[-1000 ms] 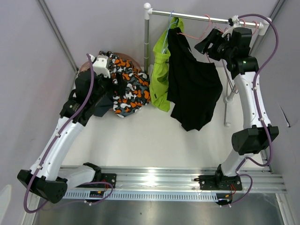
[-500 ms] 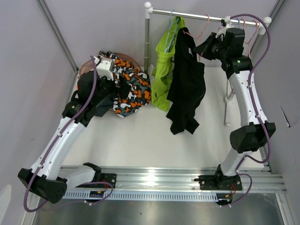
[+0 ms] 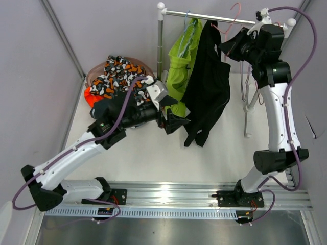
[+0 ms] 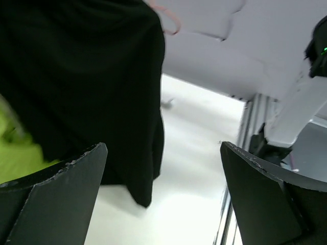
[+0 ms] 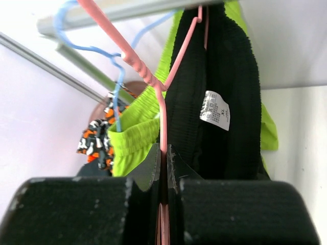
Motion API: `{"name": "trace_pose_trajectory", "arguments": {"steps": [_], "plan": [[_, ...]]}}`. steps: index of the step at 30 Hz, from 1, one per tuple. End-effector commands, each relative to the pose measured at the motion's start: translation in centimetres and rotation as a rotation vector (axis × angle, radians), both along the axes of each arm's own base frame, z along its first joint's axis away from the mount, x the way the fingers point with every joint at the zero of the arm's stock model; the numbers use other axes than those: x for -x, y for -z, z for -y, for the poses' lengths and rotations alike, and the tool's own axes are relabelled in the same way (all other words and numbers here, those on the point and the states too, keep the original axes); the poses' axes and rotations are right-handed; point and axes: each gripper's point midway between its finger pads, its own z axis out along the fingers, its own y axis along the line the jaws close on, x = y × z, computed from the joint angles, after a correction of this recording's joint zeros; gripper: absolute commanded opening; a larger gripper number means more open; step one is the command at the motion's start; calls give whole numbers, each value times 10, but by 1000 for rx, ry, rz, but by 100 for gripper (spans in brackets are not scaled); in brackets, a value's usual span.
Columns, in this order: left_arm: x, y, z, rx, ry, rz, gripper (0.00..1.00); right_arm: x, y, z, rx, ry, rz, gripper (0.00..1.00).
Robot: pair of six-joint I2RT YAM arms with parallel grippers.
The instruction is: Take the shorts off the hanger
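Note:
The black shorts [image 3: 209, 87] hang from a pink hanger [image 3: 233, 18] by the rail [image 3: 179, 14]. My right gripper [image 3: 232, 48] is shut on the hanger's pink wire [image 5: 162, 117], with the black waistband [image 5: 230, 76] and its white label just beyond my right gripper [image 5: 164, 158]. Whether the hook still rests on the rail I cannot tell. My left gripper [image 3: 179, 122] is open beside the lower left edge of the shorts. In the left wrist view the black cloth [image 4: 87, 76] hangs ahead and to the left of my left gripper [image 4: 163, 194], outside the jaws.
Lime green shorts [image 3: 181, 66] on a blue hanger [image 5: 110, 56] hang just left of the black ones. Patterned orange-and-black shorts [image 3: 115, 76] lie in a round basket at the back left. The rack's post [image 3: 160, 46] and right foot [image 3: 248, 109] stand on the table.
The right gripper closed on the pink hanger and raised it. The left arm swung from the basket rightward to the black shorts, which now hang narrower.

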Motion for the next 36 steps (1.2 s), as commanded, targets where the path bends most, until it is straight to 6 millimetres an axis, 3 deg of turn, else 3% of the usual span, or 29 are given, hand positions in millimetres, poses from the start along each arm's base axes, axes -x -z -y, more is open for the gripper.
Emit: {"name": "trace_pose_trajectory", "arguments": {"steps": [1,8,9,11,12,16,17,18,19,21,24,25,27,28,30,31,32,33,35,36], "plan": [[12,-20,42,81,122,80,99,51,-76,2,-57,22,185,0],[15,-5,114,66,203,113,99,92,-78,-4,-118,19,162,0],[10,12,126,33,202,93,99,96,-78,-3,-121,21,154,0],[6,10,138,32,203,101,99,108,-83,-1,-129,23,162,0],[1,21,147,13,202,88,99,111,-84,0,-129,24,166,0],[-4,20,163,19,189,91,98,122,-83,3,-128,29,165,0],[-6,17,165,25,187,92,93,123,-82,4,-128,30,163,0],[-8,20,167,18,181,84,59,125,-80,4,-128,30,160,0],[-9,27,171,8,183,68,38,125,-80,4,-127,30,162,0],[-8,30,172,-7,179,51,0,124,-77,6,-118,42,159,0],[8,41,166,-34,181,41,0,116,-75,11,-100,72,154,0],[22,58,164,-61,197,28,0,113,-76,11,-96,75,155,0],[42,62,148,-53,196,35,0,107,-76,12,-89,81,151,0],[65,86,145,-87,227,14,0,105,-76,11,-88,78,150,0],[88,99,128,-90,230,10,0,97,-79,14,-84,87,150,0],[112,125,123,-127,263,-25,0,92,-84,16,-81,92,160,0],[122,146,114,-161,263,-49,0,90,-86,18,-80,95,163,0],[131,140,108,-125,266,-76,0,89,-87,19,-77,95,157,0],[146,170,96,-160,270,-130,0,86,-92,22,-75,103,165,0],[145,166,95,-132,254,-137,0,86,-91,21,-75,101,160,0]]}}
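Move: The black shorts hang with their middle roughly 17 cm ahead of the open left gripper, 14 cm to its right and 8 cm below. The lime shorts hang beyond, about 25 cm ahead, 4 cm right and 12 cm lower. From the right gripper, already pinching the pink hanger's neck, the black shorts' middle is 2 cm back, 5 cm left and 16 cm down; the rail is about 7 cm straight ahead and 4 cm higher. Bring the left gripper about 17 cm to the right and down some 7 cm, shut the fingers on the lower part of the black shorts, then pull them back, down and somewhat left. Meanwhile keep the pink hanger pinched in the right gripper, draw it back some 11 cm and up about 5 cm, then ease forward and down 3 cm each. ##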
